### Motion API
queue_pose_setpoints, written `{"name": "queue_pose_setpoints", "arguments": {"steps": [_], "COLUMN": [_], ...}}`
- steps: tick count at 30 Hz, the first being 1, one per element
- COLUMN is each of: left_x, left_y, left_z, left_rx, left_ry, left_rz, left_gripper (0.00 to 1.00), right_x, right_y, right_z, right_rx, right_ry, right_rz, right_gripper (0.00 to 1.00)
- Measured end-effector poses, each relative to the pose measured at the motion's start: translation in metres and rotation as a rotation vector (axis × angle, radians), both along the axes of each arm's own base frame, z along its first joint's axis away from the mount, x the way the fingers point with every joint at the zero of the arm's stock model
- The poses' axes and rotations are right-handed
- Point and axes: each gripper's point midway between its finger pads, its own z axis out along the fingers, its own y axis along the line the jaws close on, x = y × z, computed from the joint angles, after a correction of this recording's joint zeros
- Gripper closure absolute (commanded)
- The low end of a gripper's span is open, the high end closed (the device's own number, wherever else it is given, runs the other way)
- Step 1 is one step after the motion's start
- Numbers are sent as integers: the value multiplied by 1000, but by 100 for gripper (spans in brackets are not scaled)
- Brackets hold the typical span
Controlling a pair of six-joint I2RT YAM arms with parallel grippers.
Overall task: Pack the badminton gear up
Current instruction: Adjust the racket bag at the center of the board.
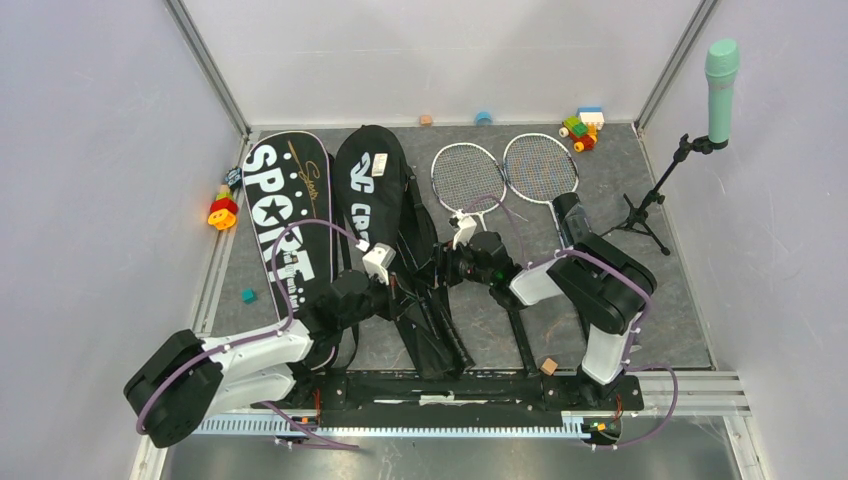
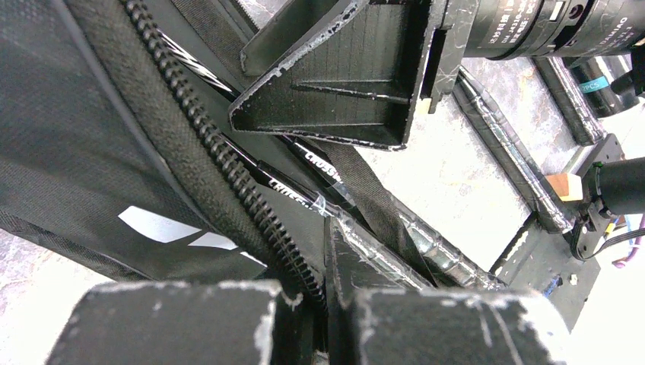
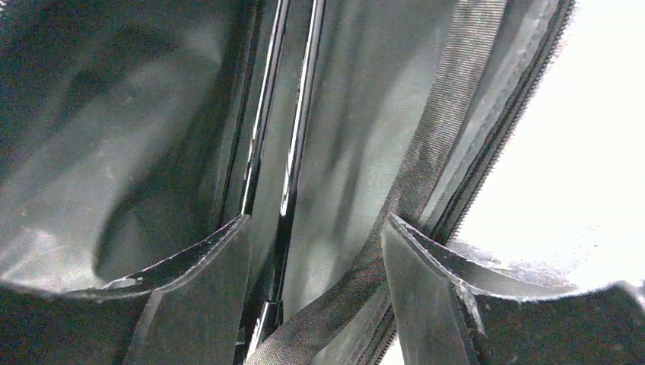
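Two black racket bags lie at the left: the "SPORT" bag point(image 1: 290, 215) and the unzipped "CROSSWAY" bag point(image 1: 378, 185). My left gripper point(image 1: 393, 284) point(image 2: 328, 293) is shut on the CROSSWAY bag's zipper edge point(image 2: 228, 163). My right gripper point(image 1: 442, 268) point(image 3: 316, 222) stands open inside the bag's mouth, a webbing strap point(image 3: 426, 175) loose between its fingers. Two thin racket shafts point(image 3: 262, 152) point(image 2: 293, 186) lie inside the bag. Two more rackets point(image 1: 468, 175) point(image 1: 540, 165) rest on the mat to the right, their shafts passing under the right arm.
A mint-green microphone point(image 1: 721, 62) on a black stand is at the right. Toy blocks sit at the back right point(image 1: 582, 128), by the left wall point(image 1: 222, 210), on the mat point(image 1: 247, 296) and near the right base point(image 1: 548, 366). Walls enclose three sides.
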Motion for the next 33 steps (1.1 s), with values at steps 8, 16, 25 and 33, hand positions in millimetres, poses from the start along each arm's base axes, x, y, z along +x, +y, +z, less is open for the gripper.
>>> {"name": "queue_pose_setpoints", "arguments": {"steps": [8,16,25,33], "left_x": [0,0,1,3], "left_y": [3,4,5,6], "left_z": [0,0,-5,-3], "left_rx": [-1,2,18,15], "left_ry": [-6,-8,3,-6], "left_rz": [9,15,24,34], "left_gripper": [98,98,98,98], "right_x": [2,-8,-5,-1], "right_y": [-23,-36,6,12], "right_z": [2,-10,-14,-16], "right_rx": [-102,-168,-140,-150], "right_ry": [-42,-19,-3,-17], "right_rz": [-67,-91,-23,-12], "right_gripper": [32,46,80,100]}}
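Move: The racket bag's open right edge, with its strap, runs almost between the right hand's open fingers, about 1 cm left of it and 2 cm lower. The racket shafts inside the bag lie some 5 cm to its left, level fore and aft and a little lower; the loose racket's head is about 25 cm ahead and 10 cm right. From the left hand, already shut on the bag's left zip edge, the right edge is about 6 cm ahead, 8 cm right. Right hand swings about 4 cm right, then 5 left and down, pinching strap and edge; left keeps hold. ##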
